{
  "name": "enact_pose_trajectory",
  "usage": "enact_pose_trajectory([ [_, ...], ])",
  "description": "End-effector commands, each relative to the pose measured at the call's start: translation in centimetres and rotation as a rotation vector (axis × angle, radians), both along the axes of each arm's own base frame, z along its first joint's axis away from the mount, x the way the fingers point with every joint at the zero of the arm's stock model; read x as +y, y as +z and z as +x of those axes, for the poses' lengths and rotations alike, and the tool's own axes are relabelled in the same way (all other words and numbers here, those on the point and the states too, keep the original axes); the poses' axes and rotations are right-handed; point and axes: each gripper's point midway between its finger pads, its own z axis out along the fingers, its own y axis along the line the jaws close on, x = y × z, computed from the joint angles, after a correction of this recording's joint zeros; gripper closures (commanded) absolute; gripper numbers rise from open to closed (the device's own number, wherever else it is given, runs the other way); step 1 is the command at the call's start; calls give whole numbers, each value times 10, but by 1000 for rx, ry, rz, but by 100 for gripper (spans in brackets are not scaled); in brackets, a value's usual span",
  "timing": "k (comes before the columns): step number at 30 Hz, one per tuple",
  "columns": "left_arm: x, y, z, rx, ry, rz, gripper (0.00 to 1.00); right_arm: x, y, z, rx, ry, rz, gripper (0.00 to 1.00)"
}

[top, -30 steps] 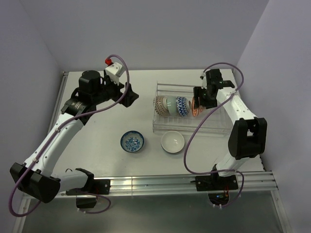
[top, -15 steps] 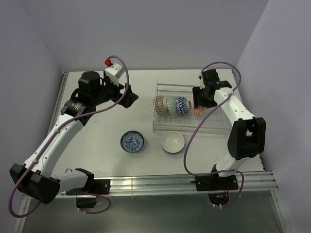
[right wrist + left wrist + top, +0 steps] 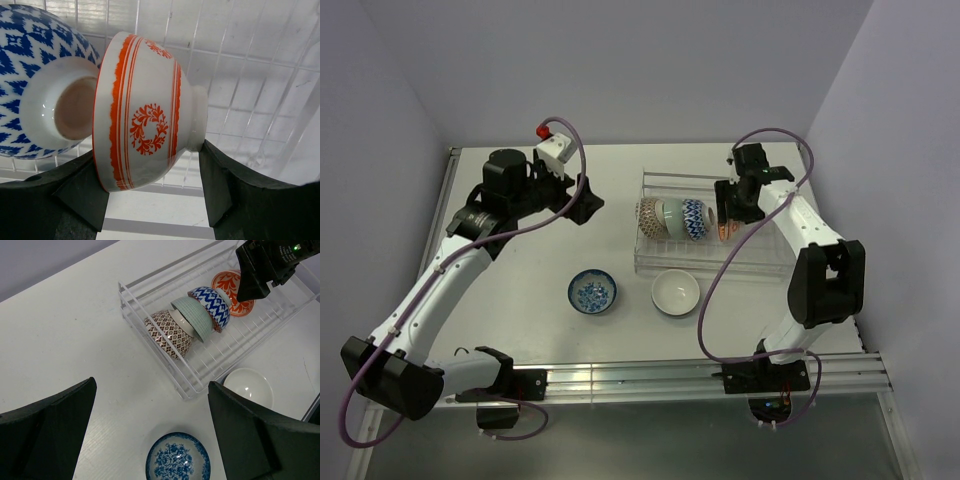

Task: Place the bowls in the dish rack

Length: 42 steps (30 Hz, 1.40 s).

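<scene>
My right gripper [image 3: 728,212] is shut on an orange-red patterned bowl [image 3: 145,115], jaws across its rim and foot. It holds the bowl on its side inside the wire dish rack [image 3: 760,258], close beside a blue-white zigzag bowl [image 3: 30,65]. A brown-patterned bowl [image 3: 648,215] and a pale green bowl [image 3: 670,217] stand on edge further left in the rack. A blue floral bowl [image 3: 592,291] and a plain white bowl [image 3: 675,292] sit upright on the table in front of the rack. My left gripper [image 3: 578,200] hovers open and empty, left of the rack.
A red-capped white fixture [image 3: 550,140] is mounted on the left arm's wrist. The right half of the rack holds only the orange-red bowl. Walls close the table in on the left, back and right.
The right gripper has barely moved with the orange-red bowl, still close to the blue-white bowl. The left arm has barely moved.
</scene>
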Motion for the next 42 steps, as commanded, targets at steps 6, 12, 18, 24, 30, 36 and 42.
enact_pose_trajectory([
  [6,3,11,-5,-48,-17,-11,1,13,-3,7,2,5,4,83],
  [12,4,10,-7,-49,-15,-6,1,19,-2,3,24,12,33,44],
  [18,4,9,-9,-48,-26,-8,1,26,14,2,4,27,75,19],
  [24,2,10,-10,-50,-37,-8,1,32,23,1,-5,40,104,1],
  [30,4,8,-14,-47,-42,-2,1,36,38,-3,-29,63,134,0],
  [36,6,-9,-26,9,-108,28,1,37,63,-9,-76,110,141,0],
  [42,23,-49,-40,105,-159,122,0,26,88,-15,-126,140,134,0],
])
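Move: Between the right fingers is the orange-and-white bowl, already down in the rack. The blue zigzag bowl, which it is to nest against, lies about 8 cm to this hand's left, level fore-and-aft and 2 cm lower; the green bowl is some 14 cm to the left in the same row. From the left hand, empty and high, the blue flowered bowl lies roughly 9 cm back, 2 cm left and 26 cm below; the white bowl stands 20 cm to the right of that bowl, level with it. Easing the held orange bowl left and slightly down towards the blue zigzag bowl, the right hand opens fully and lets go while drifting on left, about 3 cm in all, then rises clear some 5 cm, drawing back a little. The left hand, fingers still open, mostly waits, then starts down, back and a little left, about 4 cm towards the flowered bowl. ##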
